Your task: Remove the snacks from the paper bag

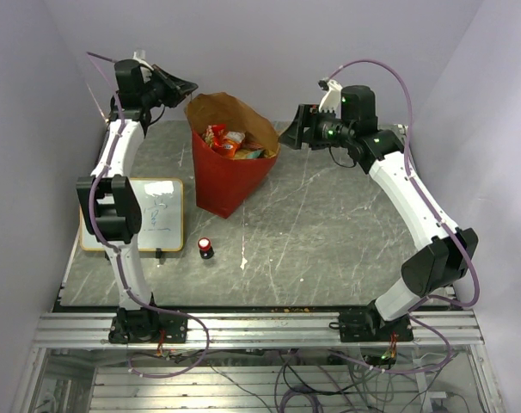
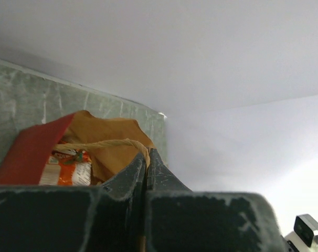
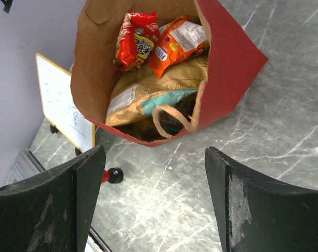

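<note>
The paper bag (image 1: 230,181), red outside and brown inside, stands upright at the back left of the table with its mouth open. The snacks (image 1: 230,142) fill it: a red packet (image 3: 137,39), an orange packet (image 3: 177,44), a large tan-orange bag (image 3: 159,84) and a teal pack (image 3: 167,98). My left gripper (image 1: 185,88) is at the bag's far-left rim, shut on the twisted cord handle (image 2: 106,143). My right gripper (image 1: 291,135) hovers just right of the bag, open and holding nothing. In its own view the bag (image 3: 230,63) lies beyond the fingertips, its second handle (image 3: 172,118) hanging loose.
A white board with writing (image 1: 153,215) lies left of the bag near the left arm. A small red-and-black cylinder (image 1: 205,248) stands in front of the bag. Lilac walls close in the back and both sides.
</note>
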Robot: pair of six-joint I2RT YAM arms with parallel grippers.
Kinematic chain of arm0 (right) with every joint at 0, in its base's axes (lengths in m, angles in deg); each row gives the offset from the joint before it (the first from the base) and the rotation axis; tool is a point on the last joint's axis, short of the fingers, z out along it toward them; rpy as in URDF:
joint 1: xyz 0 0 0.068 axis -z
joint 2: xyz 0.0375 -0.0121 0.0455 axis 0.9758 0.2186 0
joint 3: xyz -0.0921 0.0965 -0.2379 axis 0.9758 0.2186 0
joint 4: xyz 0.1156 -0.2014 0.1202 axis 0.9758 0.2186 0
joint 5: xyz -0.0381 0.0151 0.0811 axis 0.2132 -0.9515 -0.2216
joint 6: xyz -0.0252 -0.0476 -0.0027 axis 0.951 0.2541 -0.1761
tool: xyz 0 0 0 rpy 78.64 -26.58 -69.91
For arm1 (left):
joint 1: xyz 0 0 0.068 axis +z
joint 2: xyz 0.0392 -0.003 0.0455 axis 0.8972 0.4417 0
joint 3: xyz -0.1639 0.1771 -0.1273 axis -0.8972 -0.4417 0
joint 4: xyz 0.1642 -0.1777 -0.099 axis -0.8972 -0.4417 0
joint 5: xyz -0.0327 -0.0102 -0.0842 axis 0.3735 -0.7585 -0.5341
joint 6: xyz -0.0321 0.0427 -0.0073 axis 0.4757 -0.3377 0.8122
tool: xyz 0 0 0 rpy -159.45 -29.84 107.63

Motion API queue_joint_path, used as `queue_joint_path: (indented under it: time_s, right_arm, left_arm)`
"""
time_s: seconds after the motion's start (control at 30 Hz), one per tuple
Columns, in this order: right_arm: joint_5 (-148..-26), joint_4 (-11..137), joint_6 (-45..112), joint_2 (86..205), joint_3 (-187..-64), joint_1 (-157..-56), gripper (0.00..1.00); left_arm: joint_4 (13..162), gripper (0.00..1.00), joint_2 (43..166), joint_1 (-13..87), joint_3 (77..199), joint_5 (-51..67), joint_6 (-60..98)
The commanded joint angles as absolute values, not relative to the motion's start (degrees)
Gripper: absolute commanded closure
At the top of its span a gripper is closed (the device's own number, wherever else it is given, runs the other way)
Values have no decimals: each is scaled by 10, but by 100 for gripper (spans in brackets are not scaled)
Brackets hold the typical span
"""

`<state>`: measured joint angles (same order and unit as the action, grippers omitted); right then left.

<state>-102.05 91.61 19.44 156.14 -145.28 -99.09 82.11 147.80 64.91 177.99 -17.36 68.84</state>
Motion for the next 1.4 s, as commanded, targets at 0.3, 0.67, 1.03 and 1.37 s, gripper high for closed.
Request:
queue_joint_path:
  time_s: [0.3,0.67,1.03,1.37]
  right_arm:
    - [-988,930,184,1579,-1430,-986,26]
    - [-923,991,210,1584,-1425,-982,36]
    - [-984,1055,309,1598,-1444,-984,99]
    - [-1031,1013,356,1522,-1348,-1080,100]
  left_arm:
    - [878,93,1396,592,1740,-202,715]
    - [859,93,1372,567,1717,-200,709]
    - [862,93,1379,545,1742,-214,707]
    - [878,93,1363,506,1726,-251,673]
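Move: The paper bag's right handle, which the open right gripper is going for, lies about 4 cm to that hand's left, 2 cm ahead and 8 cm below. The snacks in the bag's mouth sit some 16 cm left of the right hand, 6 cm ahead and 14 cm down. The left hand already holds the left handle; from it the right handle is roughly 21 cm to the right, 12 cm back and 9 cm lower, the snacks about 10 cm right, 8 cm back and 15 cm lower. The right fingers shut on the bag's right handle and pinch it, after sinking about 8 cm and easing 3 cm to the right; they then draw it back 5 cm and slightly left. Meanwhile the left hand keeps its pinch on the left handle and carries it about 12 cm right and 7 cm back, rising a little and turning some 15 degrees clockwise. ##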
